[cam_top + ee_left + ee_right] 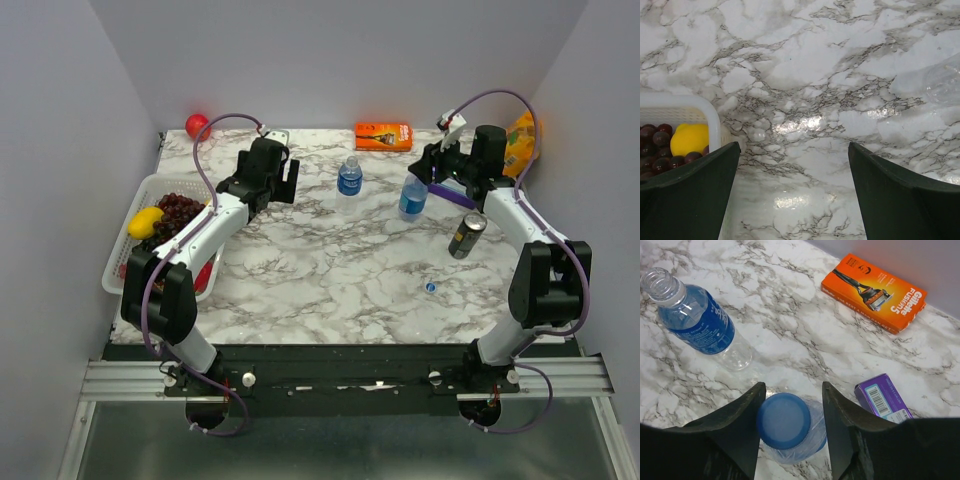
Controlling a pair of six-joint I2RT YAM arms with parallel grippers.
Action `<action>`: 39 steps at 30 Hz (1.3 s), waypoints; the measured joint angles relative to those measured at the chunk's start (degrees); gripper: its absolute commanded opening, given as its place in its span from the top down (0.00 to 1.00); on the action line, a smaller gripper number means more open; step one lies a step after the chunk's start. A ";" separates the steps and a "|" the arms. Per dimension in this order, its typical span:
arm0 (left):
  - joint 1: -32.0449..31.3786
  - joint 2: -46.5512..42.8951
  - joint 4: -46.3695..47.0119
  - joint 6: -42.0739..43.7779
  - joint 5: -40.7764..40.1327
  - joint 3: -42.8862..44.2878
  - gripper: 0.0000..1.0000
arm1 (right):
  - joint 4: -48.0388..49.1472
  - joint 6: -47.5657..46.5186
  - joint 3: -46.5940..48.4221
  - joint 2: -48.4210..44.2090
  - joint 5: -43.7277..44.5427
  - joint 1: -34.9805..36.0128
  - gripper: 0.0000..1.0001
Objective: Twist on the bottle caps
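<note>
A clear bottle [413, 197] with a blue label stands at the back right, a blue cap [784, 420] sitting on its neck. My right gripper [793, 387] straddles that cap: the left finger touches it, the right finger stands off with a gap, so it is open. A second bottle [697, 320] stands to the left at mid table [349, 177], its neck uncapped. Another small blue cap [430, 287] lies loose on the marble near the front right. Open and with nothing in it, my left gripper [793, 146] hovers over bare marble at the back left [288, 182].
A white basket [128, 250] with grapes and a lemon sits at the left edge. A dark can [467, 235] stands by the right arm. An orange razor box [383, 136], a purple box [883, 399], a yellow bag [520, 140] and a red ball [196, 125] line the back.
</note>
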 measured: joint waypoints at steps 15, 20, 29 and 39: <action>0.00 0.02 0.02 -0.07 1.86 0.00 0.01 | -0.33 0.07 0.09 0.00 0.00 0.00 0.06; 0.00 0.17 0.31 0.09 3.15 -0.50 0.01 | -0.46 2.36 2.10 -0.42 -0.33 0.02 0.01; -0.20 0.48 1.66 4.17 12.04 -4.74 0.01 | 0.44 1.33 7.10 -2.47 -3.04 5.75 0.00; -1.14 -1.86 1.57 10.58 13.55 -4.59 0.01 | -1.57 0.00 14.60 6.10 -4.52 16.00 0.01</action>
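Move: The uncapped bottle stands about 16 cm to the right hand's left and some 2 cm farther out, its middle about 10 cm lower. The capped bottle is directly beneath this hand, its cap between the half-open fingers. On the table, the razor box lies about 21 cm ahead and 4 cm left, the purple box 8 cm ahead and 11 cm right. From the left hand, the uncapped bottle is some 18 cm right and 5 cm ahead. The right fingers, already loosened around the cap, spread wide and come clear of it. The hand rises about 8 cm, then swings some 15 cm left towards the uncapped bottle, turning about 20 degrees counter-clockwise and starting to sink near the end. The open left hand eases right and back a few centimetres, dipping and partly rising again, and turns clockwise towards that same bottle. ##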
